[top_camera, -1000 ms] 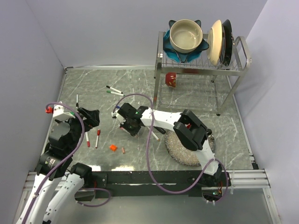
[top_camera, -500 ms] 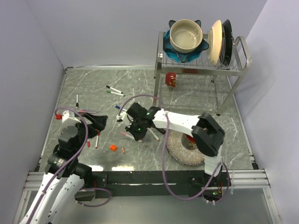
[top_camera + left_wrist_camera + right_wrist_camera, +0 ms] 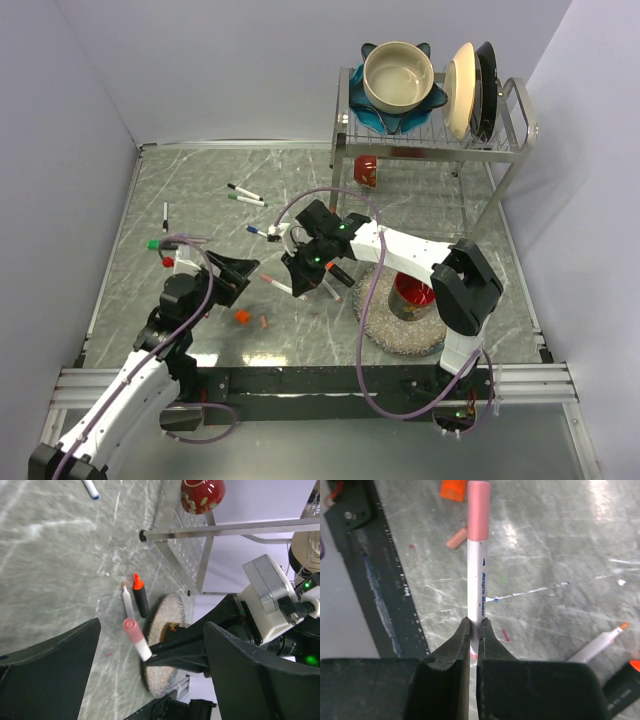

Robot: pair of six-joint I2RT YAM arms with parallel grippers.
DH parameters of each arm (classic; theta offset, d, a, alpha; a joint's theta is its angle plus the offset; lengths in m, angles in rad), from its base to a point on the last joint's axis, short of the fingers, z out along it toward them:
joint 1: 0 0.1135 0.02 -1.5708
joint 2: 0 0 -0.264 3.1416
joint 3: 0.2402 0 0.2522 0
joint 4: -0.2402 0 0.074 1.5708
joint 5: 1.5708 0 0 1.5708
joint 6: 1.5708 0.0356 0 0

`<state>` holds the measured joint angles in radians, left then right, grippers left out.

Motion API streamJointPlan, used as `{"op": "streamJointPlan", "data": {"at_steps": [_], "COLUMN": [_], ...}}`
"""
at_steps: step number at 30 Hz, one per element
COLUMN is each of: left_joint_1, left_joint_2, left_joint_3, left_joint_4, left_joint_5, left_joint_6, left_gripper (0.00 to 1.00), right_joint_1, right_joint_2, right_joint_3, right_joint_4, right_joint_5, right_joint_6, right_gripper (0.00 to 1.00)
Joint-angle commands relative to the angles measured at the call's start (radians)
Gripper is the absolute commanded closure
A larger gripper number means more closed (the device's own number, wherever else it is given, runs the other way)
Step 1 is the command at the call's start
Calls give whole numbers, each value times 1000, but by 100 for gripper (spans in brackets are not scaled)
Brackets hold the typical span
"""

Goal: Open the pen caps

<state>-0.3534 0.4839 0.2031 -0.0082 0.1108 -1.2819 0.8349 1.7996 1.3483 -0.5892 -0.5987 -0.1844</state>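
A white marker [image 3: 476,580] with a pink pen cap [image 3: 478,510] is clamped by its barrel in my right gripper [image 3: 474,625], which is shut on it. In the top view that gripper [image 3: 298,286] holds the marker [image 3: 275,284] pointing left at my left gripper [image 3: 240,270]. My left gripper [image 3: 152,630] is open, and the pink cap [image 3: 131,630] sits just beyond the tips of its fingers, touching neither. A loose orange cap [image 3: 241,317] and a small pink cap [image 3: 264,323] lie on the table below them.
Capped pens lie at the back left [image 3: 245,195], with a blue-capped one [image 3: 262,232]. Uncapped markers [image 3: 140,597] lie by a round mat [image 3: 385,325] bearing a red mug [image 3: 410,295]. A dish rack [image 3: 500,150] with a bowl, plates and a red cup [image 3: 366,171] stands back right.
My left arm has swung right toward the table's middle, facing the right gripper. The right gripper has lifted the pink-capped marker.
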Motion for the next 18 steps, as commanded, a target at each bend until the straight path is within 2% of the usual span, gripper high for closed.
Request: {"op": "streamJointPlan", "data": {"at_steps": [1, 4, 6, 11, 15, 18], "left_joint_1": [-45, -105, -146, -214, -236, -242], "left_joint_2": [62, 108, 139, 212, 245, 248], "left_joint_3": [18, 36, 50, 81, 99, 105], "left_joint_4": [145, 134, 129, 145, 139, 122], "left_joint_5": [4, -40, -78, -108, -149, -163], "left_joint_6": [-54, -59, -66, -79, -80, -80], "left_gripper": [12, 17, 26, 39, 57, 60], "right_joint_1": [0, -2, -3, -3, -3, -3], "right_joint_2": [-63, -66, -66, -63, -62, -62], "right_joint_3": [-5, -3, -5, -8, -8, -8], "right_joint_4": [17, 20, 23, 25, 25, 25], "right_joint_5": [-84, -85, -85, -82, -81, -79], "right_joint_6": [-7, -6, -4, -3, -4, -7], "right_gripper": [100, 100, 100, 100, 100, 100]}}
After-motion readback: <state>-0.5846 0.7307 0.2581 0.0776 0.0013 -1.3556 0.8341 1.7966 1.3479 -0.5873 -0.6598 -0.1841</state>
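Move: My right hand already holds the pen near its tail. The pink pen cap sits about 5 cm right of my open left hand, 1 cm back and 2 cm lower; from my right hand it is roughly 7 cm left, 2 ahead and 4 up. On the table some 13 cm below my left hand lie the orange cap, about 5 cm left and 6 back, and a small loose cap, about 2 cm right and 8 back. I bring my left hand about 5 cm to the right, sinking some 2 cm, so that its fingers come round the pink cap. On the way the wide-open fingers close to under half open, with the cap between them but no grip on it yet. My right hand keeps its hold on the pen, easing back barely a centimetre before staying put. ##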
